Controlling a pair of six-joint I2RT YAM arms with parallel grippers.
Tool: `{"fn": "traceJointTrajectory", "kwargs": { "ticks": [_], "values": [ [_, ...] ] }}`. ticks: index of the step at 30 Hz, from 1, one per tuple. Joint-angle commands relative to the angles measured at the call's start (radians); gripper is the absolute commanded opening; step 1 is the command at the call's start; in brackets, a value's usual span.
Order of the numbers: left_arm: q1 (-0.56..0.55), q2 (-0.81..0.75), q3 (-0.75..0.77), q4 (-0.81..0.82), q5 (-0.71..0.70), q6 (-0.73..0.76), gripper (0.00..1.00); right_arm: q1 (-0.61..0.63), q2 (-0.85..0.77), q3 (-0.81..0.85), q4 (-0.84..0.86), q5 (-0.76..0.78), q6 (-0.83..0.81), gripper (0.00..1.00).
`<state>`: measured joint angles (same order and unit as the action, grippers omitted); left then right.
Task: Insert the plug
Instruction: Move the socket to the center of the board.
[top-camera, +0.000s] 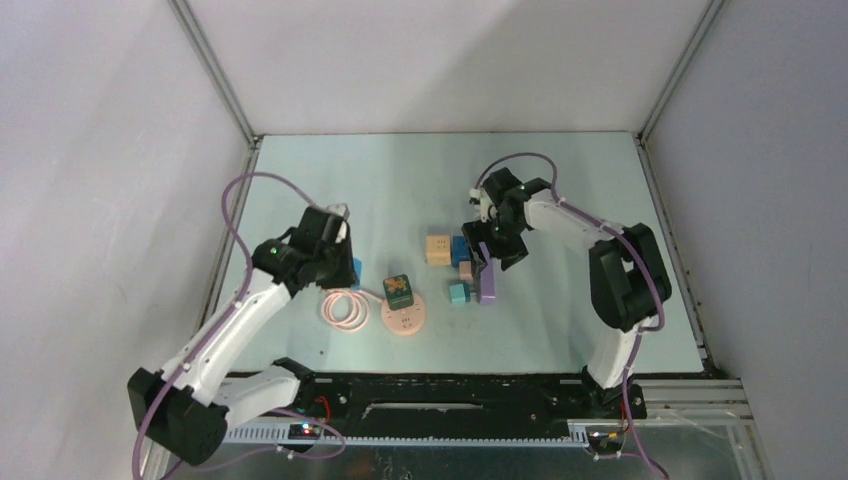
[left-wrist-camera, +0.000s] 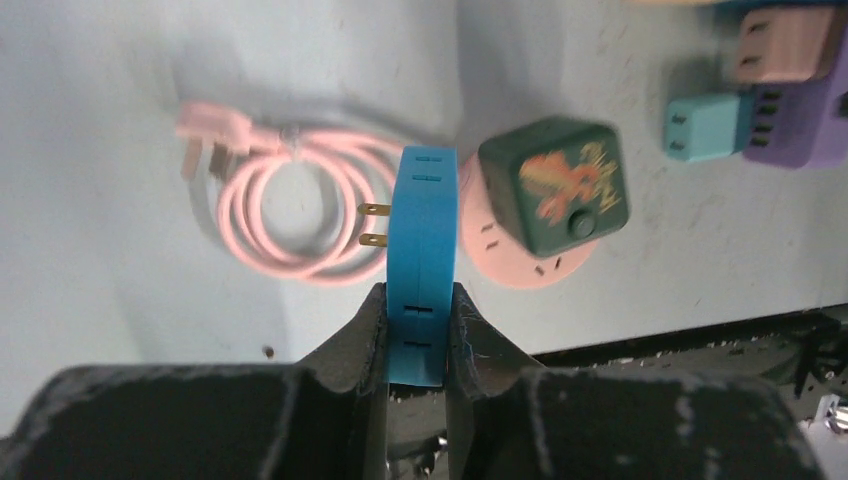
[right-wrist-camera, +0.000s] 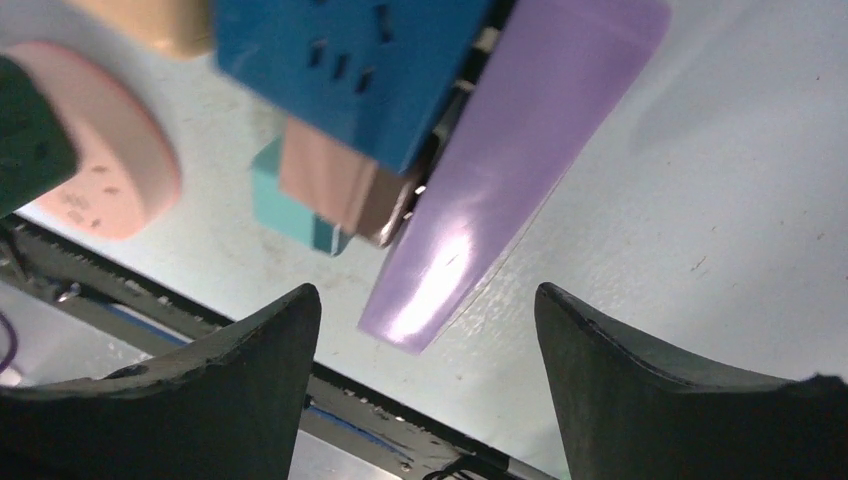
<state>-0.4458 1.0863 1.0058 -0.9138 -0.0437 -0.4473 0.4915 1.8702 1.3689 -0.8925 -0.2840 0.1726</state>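
Observation:
A flat blue plug (left-wrist-camera: 422, 230) with two brass prongs (left-wrist-camera: 374, 225) pointing left is clamped between the jaws of my left gripper (left-wrist-camera: 420, 300). It hangs above the table beside the pink round socket (left-wrist-camera: 500, 255), which carries a dark green cube adapter (left-wrist-camera: 553, 185). From above, the left gripper (top-camera: 345, 262) sits left of that socket (top-camera: 404, 318). My right gripper (right-wrist-camera: 425, 295) stands open with nothing between its fingers, just over the purple power strip (right-wrist-camera: 520, 150). A pink plug (right-wrist-camera: 330, 185) and a teal plug (right-wrist-camera: 275, 200) sit in the strip's side.
A coiled pink cable (top-camera: 343, 308) lies left of the round socket. A tan cube (top-camera: 438, 249) and a blue cube (top-camera: 460, 250) stand left of the purple strip (top-camera: 487, 272). The black front rail (top-camera: 450, 385) runs along the near edge.

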Motion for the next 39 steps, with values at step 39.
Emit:
{"fn": "traceJointTrajectory", "kwargs": {
  "ticks": [39],
  "values": [
    [0.166,0.456,-0.142,0.227,0.071,0.091,0.0,0.137,0.324,0.684,0.017,-0.445,0.097,0.77]
  ]
}}
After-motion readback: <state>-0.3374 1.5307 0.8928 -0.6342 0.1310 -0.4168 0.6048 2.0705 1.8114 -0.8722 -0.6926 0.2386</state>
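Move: The left hand still holds the blue plug in the air. The pink round socket lies about 3 cm back, 9 cm right and 14 cm below, with the green cube on top, about 1 cm back and 8 cm right of the hand; the coiled cord is 3 cm back, 2 cm left. From the open right hand the green cube is about 19 cm left and 6 cm back at about its height, the tan cube 11 cm left and 2 cm ahead, the purple strip almost underneath. Swinging back and down some 12 cm each while its fingers tip nearer to vertical, the left arm veers right, then sweeps forward about 14 cm low over the table, veering back left, the gripped plug coming against the cord between coil and socket to push it along. The right hand, open, rises about 10 cm off the strip, then heads left towards the green cube. ##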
